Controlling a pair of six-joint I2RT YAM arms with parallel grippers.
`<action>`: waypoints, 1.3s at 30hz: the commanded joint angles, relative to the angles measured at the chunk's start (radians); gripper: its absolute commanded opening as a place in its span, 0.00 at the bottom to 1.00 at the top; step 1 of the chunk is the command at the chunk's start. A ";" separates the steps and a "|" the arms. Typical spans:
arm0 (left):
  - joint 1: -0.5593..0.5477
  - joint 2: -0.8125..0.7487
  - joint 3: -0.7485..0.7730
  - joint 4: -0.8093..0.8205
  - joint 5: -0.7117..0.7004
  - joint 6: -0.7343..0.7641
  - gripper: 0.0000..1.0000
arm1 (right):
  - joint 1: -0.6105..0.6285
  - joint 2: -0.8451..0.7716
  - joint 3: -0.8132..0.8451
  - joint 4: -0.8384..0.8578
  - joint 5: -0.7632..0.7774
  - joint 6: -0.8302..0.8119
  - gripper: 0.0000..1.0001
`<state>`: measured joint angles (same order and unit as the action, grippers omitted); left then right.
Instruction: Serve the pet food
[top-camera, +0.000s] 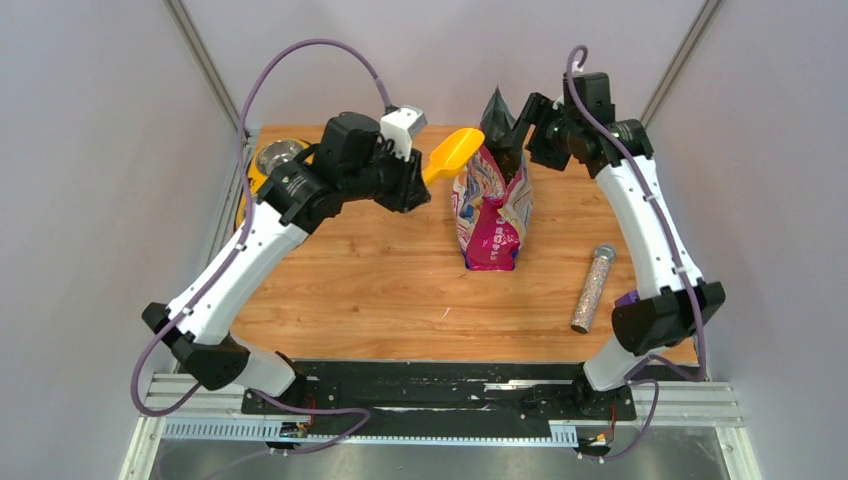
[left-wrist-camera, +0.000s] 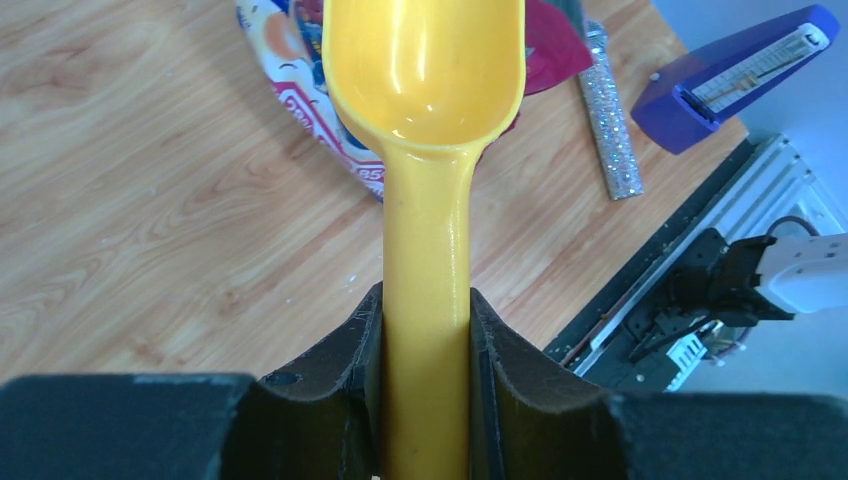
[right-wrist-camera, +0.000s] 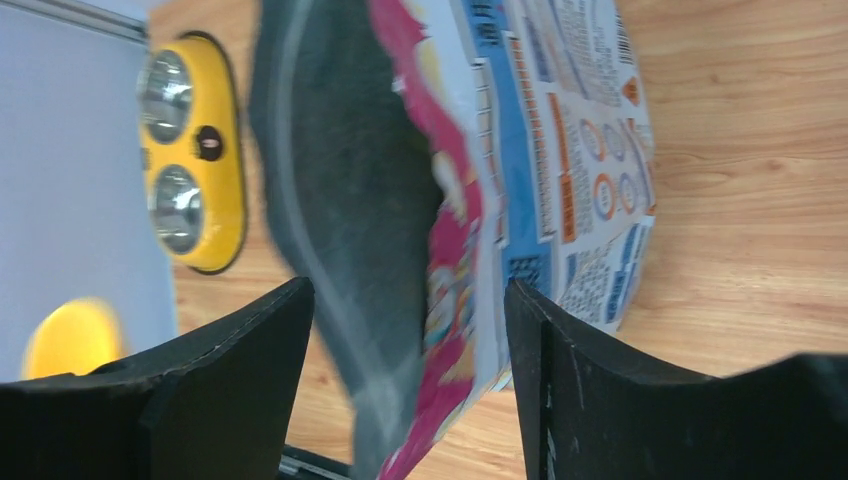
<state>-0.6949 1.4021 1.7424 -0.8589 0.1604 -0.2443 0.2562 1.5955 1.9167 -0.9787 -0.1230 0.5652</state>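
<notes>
The pet food bag (top-camera: 492, 215), glossy pink, blue and white, stands upright at the back middle of the table with its dark top (top-camera: 497, 118) pulled open. My right gripper (top-camera: 514, 150) is at that top. In the right wrist view it (right-wrist-camera: 410, 340) is open, with the bag's rim (right-wrist-camera: 450, 260) loose between the fingers. My left gripper (top-camera: 420, 178) is shut on the handle of a yellow scoop (top-camera: 455, 150). The scoop's bowl (left-wrist-camera: 425, 65) is empty and hovers just left of the bag top. Brown kibble shows inside the bag's open top.
A yellow feeder with two steel bowls (top-camera: 270, 165) sits at the table's back left corner (right-wrist-camera: 190, 150). A speckled tube (top-camera: 592, 288) lies on the right side. A blue-purple object (left-wrist-camera: 730, 80) rests near the right arm's base.
</notes>
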 joint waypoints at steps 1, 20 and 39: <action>-0.053 0.069 0.145 -0.058 -0.027 -0.097 0.00 | -0.005 0.076 0.063 -0.020 0.079 -0.116 0.67; -0.083 0.453 0.707 -0.341 -0.157 -0.140 0.00 | 0.027 0.040 -0.034 0.036 0.052 -0.014 0.00; -0.089 0.441 0.698 -0.301 -0.083 -0.137 0.00 | 0.138 -0.084 -0.102 -0.045 0.287 0.079 0.00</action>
<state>-0.7757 1.8774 2.3985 -1.1934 0.0788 -0.3870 0.4252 1.5089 1.7485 -1.0027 0.1074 0.6807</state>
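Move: The near-standing food bag's right rim lies about 4 cm ahead of the empty right hand, 1 cm to its right and 6 cm below. The yellow scoop bowl is some 11 cm to that hand's left, neither ahead nor back of it; the silver tube on the table is roughly 16 cm back and 18 cm right. From the left hand, which holds the scoop, the bag's mouth is about 8 cm ahead, 14 cm right and 8 cm below. The bag's right rim is pinched by the right hand, which reaches down and forward about 5 cm each way, shuts fully, then drags it back some 8 cm, and a little left and up. Meanwhile the left hand, keeping its grip on the scoop, goes right and then forward towards the bag's mouth, about 7 cm in all, tips down about 10 degrees and then all but stays. ##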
